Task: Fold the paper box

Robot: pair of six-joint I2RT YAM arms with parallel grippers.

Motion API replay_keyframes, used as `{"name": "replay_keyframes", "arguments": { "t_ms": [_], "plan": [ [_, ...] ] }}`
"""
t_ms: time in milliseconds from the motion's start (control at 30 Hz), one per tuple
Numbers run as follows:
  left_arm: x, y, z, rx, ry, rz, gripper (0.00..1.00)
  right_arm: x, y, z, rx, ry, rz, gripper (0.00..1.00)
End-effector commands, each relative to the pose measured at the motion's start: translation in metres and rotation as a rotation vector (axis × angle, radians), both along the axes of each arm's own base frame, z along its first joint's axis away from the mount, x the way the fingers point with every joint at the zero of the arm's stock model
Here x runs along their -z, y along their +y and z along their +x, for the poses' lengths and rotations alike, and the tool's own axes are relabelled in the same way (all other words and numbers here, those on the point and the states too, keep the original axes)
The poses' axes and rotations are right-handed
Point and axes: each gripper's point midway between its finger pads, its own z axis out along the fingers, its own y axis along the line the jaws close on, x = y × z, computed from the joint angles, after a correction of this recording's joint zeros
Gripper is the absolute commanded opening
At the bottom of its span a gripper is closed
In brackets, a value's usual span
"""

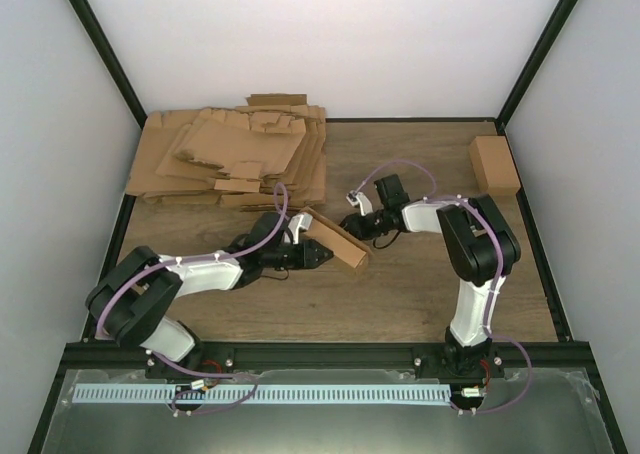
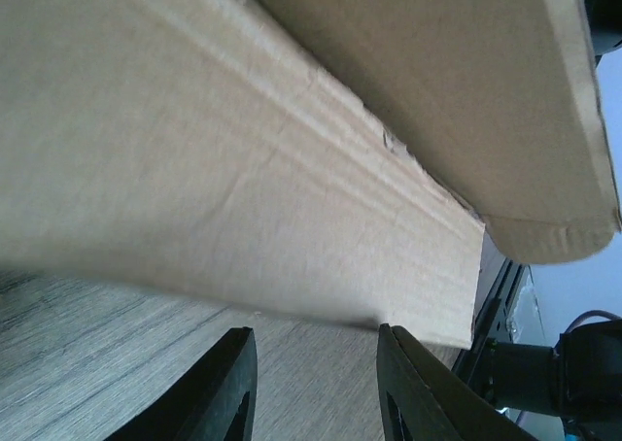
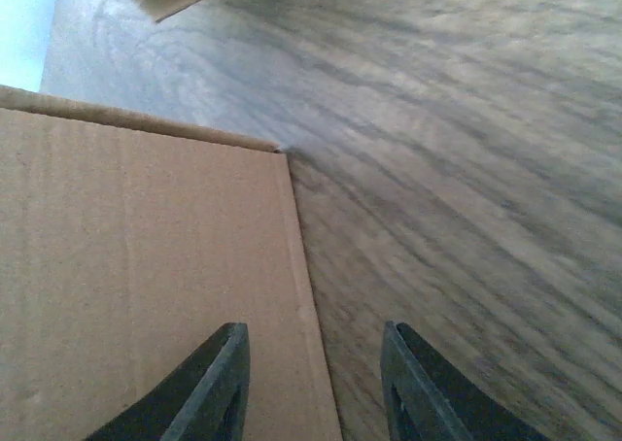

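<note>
The paper box (image 1: 336, 240) is a brown cardboard carton lying slantwise in the middle of the wooden table, between the two arms. My left gripper (image 1: 312, 255) sits at its near left side. In the left wrist view the box (image 2: 243, 159) fills the upper picture, and the left gripper (image 2: 313, 336) is open just below its lower edge with only table between the fingers. My right gripper (image 1: 358, 224) is at the box's far right end. In the right wrist view it (image 3: 313, 332) is open, straddling the edge of a flat box panel (image 3: 146, 286) without clamping it.
A heap of flat cardboard sheets (image 1: 235, 159) lies at the back left. A small folded carton (image 1: 493, 164) stands by the right wall at the back. Black frame posts (image 1: 100, 49) rise at both rear corners.
</note>
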Motion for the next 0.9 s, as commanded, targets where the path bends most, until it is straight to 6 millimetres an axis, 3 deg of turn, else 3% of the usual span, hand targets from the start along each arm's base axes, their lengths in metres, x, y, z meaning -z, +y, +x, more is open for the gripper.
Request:
{"name": "replay_keyframes", "arguments": {
  "t_ms": [0,267,867],
  "plan": [
    [-0.003,-0.003,0.0,0.002,-0.025,0.014,0.37,-0.011,0.016,-0.006,-0.085,-0.04,0.052,0.4],
    [0.007,0.012,-0.023,-0.021,0.001,0.049,0.38,-0.014,0.03,-0.019,-0.165,-0.047,0.09,0.4],
    [0.008,-0.004,-0.052,-0.043,-0.023,0.051,0.39,-0.027,0.048,-0.046,-0.312,-0.049,0.17,0.41]
  ]
}}
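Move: For the right hand, at the far long side of the paper box, the box's middle lies about 4 cm back and 2 cm to the left, roughly level with its fingertips. From the left hand, on the near side, the box's middle is some 3 cm ahead, 2 cm to the right and about 4 cm lower. The cardboard stack's middle is about 22 cm ahead of the left hand and 20 cm to its left. The right hand, its part-open fingers still against the box's far side, pushes the paper box back and to the left, some 5 to 6 cm in all, rising about 2 cm and swinging counter-clockwise about 15 degrees as it goes. After a slow start the left hand draws back about 5 cm with the box, staying close at its near side and sinking about 2 cm with hardly any turn, its fingers staying part-open and gripping nothing. ##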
